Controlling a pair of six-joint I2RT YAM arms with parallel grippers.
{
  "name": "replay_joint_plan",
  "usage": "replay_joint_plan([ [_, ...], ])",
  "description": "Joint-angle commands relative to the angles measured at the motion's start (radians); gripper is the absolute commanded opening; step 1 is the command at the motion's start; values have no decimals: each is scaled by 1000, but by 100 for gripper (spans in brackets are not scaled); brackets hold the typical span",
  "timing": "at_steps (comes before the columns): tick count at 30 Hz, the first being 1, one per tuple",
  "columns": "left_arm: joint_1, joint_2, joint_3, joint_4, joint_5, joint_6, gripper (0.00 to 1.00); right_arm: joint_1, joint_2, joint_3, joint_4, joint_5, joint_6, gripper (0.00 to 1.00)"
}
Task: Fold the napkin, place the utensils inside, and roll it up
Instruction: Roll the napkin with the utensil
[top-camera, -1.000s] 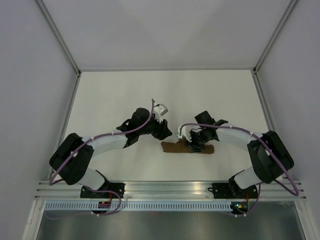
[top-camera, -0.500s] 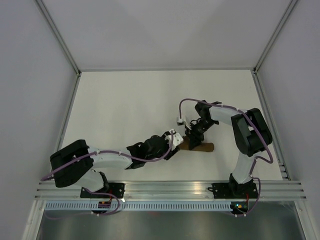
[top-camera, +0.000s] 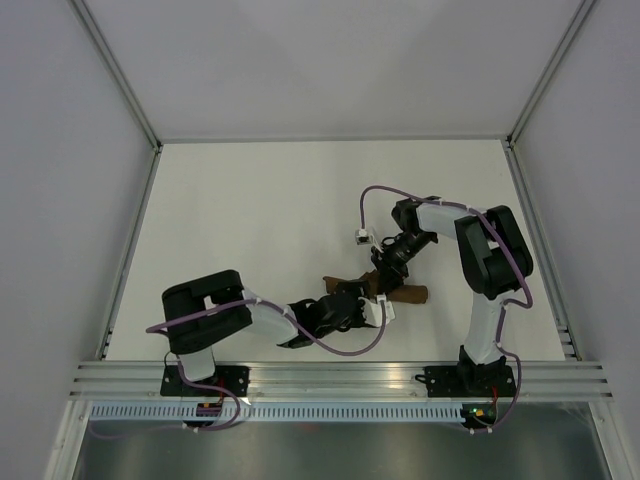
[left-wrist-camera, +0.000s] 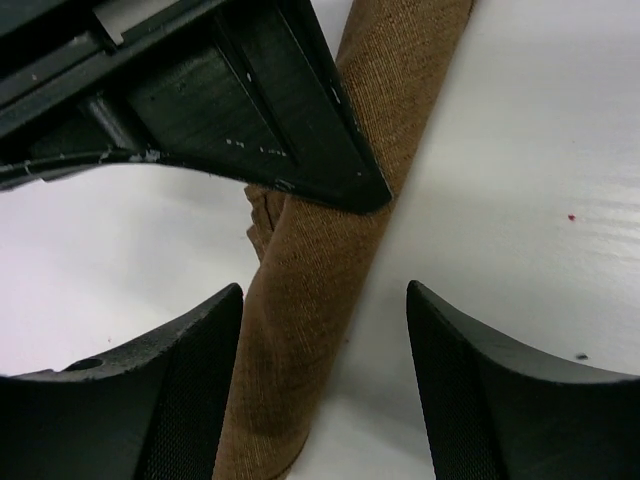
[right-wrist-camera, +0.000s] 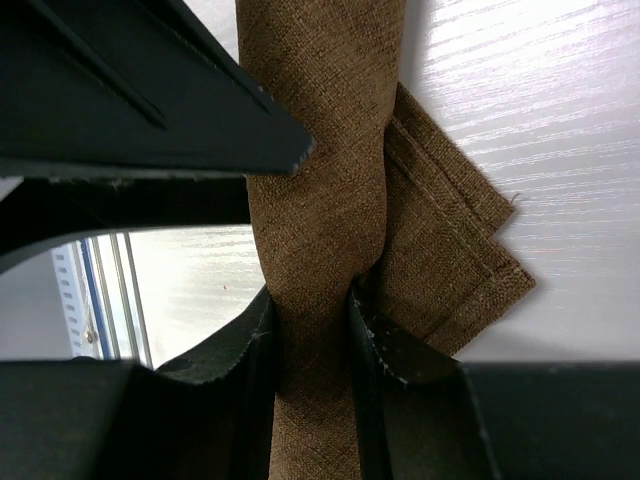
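The napkin (top-camera: 410, 294) is a dark brown cloth rolled into a slim tube, lying on the white table right of centre. My right gripper (right-wrist-camera: 312, 335) is shut on the roll (right-wrist-camera: 320, 200), its fingers (right-wrist-camera: 400, 365) pinching it tight. A loose corner flap (right-wrist-camera: 455, 260) sticks out beside them. My left gripper (left-wrist-camera: 322, 385) is open and straddles the roll's end (left-wrist-camera: 300, 320). The cloth lies against its left finger (left-wrist-camera: 180, 400), with a gap to the other. In the top view, the left gripper (top-camera: 358, 299) is at the roll's near left and the right gripper (top-camera: 384, 274) just behind it. The utensils are hidden.
The right gripper's black body (left-wrist-camera: 250, 100) hangs close above the roll in the left wrist view. White walls with metal frame posts (top-camera: 130, 110) enclose the table on three sides. An aluminium rail (top-camera: 330, 375) carrying both arm bases runs along the near edge.
My left arm has swung down from behind the roll's left end to its near side, and its jaws have widened. My right arm has leaned forward while keeping its grip on the roll.
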Motion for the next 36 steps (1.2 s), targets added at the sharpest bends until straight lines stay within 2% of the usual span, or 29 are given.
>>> replay_joint_plan([
  [1,-5,52,39,157,-30,143,72,-4,72,-14,59,134,-55,2],
  [4,-5,77,49,155,-26,159,72,-5,84,-9,57,132,-56,2],
  [10,-4,100,112,-30,79,130,65,-5,90,-2,48,131,-64,2],
  [12,-2,111,132,-103,105,113,56,-5,89,0,48,129,-64,2],
  [14,-1,117,151,-138,123,82,41,-5,84,-2,48,128,-62,2],
  [15,4,121,154,-167,137,46,25,-5,78,-6,50,128,-61,8],
  [16,4,122,154,-167,137,46,25,-5,75,-6,50,128,-61,14],
  [18,7,117,155,-188,154,21,19,-5,69,-11,51,129,-61,26],
  [19,15,115,158,-205,165,13,17,-5,58,-12,51,129,-61,38],
  [22,29,108,166,-253,209,-23,8,-7,23,-23,60,128,-50,53],
  [23,33,102,169,-277,218,-40,2,-10,13,-23,59,123,-48,55],
  [28,81,76,181,-349,324,-94,2,-31,-75,-17,56,89,-16,69],
  [36,194,43,253,-519,545,-209,2,-183,-233,15,76,-53,67,72],
])
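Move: The left hand's open fingers are at the rolled napkin, whose middle lies about 3 cm to their right, 1 cm ahead and 2 cm below; its loose flap sticks out on the far side, some 3 cm right and 3 cm ahead. The right fingers are already shut on the roll, with its middle about 3 cm to their left and level, the flap about 3 cm left and 3 cm ahead, and the roll's right end about 8 cm right and 1 cm back. The left hand slides about 3 cm to the right along the napkin roll, sinking about 1 cm, and its open fingers close on the roll just left of the loose flap, then keep their pinch while the wrist tilts some 15 degrees to point the fingers more steeply down. The right hand stays still and keeps its hold right of the flap until the left has closed, then opens its fingers, lets go and draws off about 4 cm in all, up, forward and to the right. ##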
